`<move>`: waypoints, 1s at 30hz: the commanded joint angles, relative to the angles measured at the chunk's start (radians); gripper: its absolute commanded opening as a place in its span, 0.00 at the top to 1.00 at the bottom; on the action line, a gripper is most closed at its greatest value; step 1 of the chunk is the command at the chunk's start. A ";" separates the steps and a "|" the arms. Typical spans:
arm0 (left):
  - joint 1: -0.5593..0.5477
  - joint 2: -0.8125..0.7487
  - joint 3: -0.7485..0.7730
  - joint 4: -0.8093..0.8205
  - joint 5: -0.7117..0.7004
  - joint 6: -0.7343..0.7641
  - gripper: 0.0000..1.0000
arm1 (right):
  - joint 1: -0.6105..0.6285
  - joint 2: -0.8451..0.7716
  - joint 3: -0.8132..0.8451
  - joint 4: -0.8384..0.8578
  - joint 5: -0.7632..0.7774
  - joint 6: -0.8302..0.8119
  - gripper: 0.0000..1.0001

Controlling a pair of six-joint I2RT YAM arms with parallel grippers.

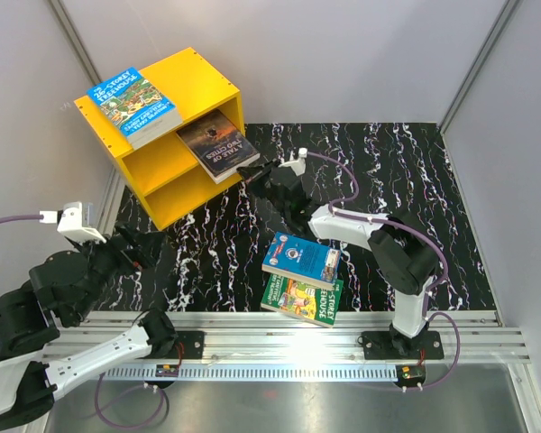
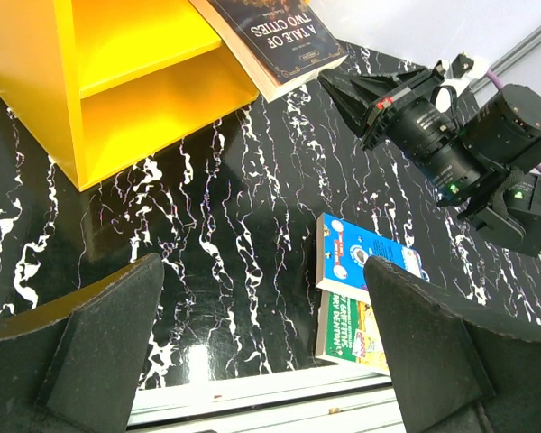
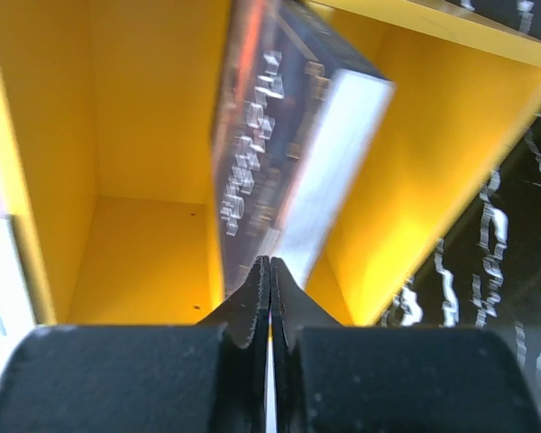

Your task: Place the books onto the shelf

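Note:
The yellow shelf (image 1: 205, 79) stands at the back left. A blue and green Treehouse book (image 1: 133, 106) lies flat on its top. A dark book (image 1: 218, 144) rests on the middle board and sticks out of the front. My right gripper (image 1: 251, 171) is at that book's protruding corner, shut with nothing between its jaws; in the right wrist view its tips (image 3: 270, 262) meet just under the dark book (image 3: 261, 135). A blue book (image 1: 300, 257) lies on a green book (image 1: 299, 302) near the front edge. My left gripper (image 2: 261, 271) hovers open over the table.
The table has a black marbled top (image 1: 406, 171) and a metal rail (image 1: 279, 343) along its front edge. Grey walls close in the back and both sides. The shelf's lower compartment (image 2: 153, 113) holds nothing that I can see.

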 commanded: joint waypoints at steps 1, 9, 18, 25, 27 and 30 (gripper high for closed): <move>-0.004 -0.007 -0.021 0.051 -0.006 0.003 0.03 | -0.006 -0.051 -0.040 0.042 0.015 0.004 1.00; -0.002 -0.002 -0.049 0.085 0.007 0.000 0.03 | -0.006 -0.047 -0.066 0.060 0.020 -0.002 1.00; -0.002 -0.005 -0.035 0.059 -0.013 0.000 0.03 | -0.027 0.027 0.076 0.025 0.008 -0.027 1.00; -0.004 -0.005 -0.028 0.042 -0.033 0.008 0.02 | -0.064 0.148 0.219 0.010 -0.054 -0.007 1.00; -0.002 -0.004 -0.026 0.037 -0.044 0.009 0.02 | -0.069 0.165 0.253 0.004 -0.068 -0.004 1.00; -0.002 -0.004 -0.031 0.042 -0.053 0.017 0.01 | -0.070 0.194 0.287 0.004 -0.083 0.000 1.00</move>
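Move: Just beyond the right hand's shut fingers lies A Tale of Two Cities, jutting from the shelf's upper compartment. Its middle is roughly 9 cm ahead and 7 cm left, about level. The treehouse book on top of the shelf is about as far ahead, some 22 cm left and 16 cm up; the blue book on the table is about 14 cm back, 14 cm right and 20 cm below. From the left hand, A Tale of Two Cities is about 36 cm ahead, 10 cm right and 13 cm lower. Dipping about 3 cm with a slight draw back, the right hand lingers low in front of the book's protruding end. It then drives forward some 6 cm, rising about 4 cm and easing left, towards the compartment. The shut fingertips push against the outer end of A Tale of Two Cities to slide it deeper. ##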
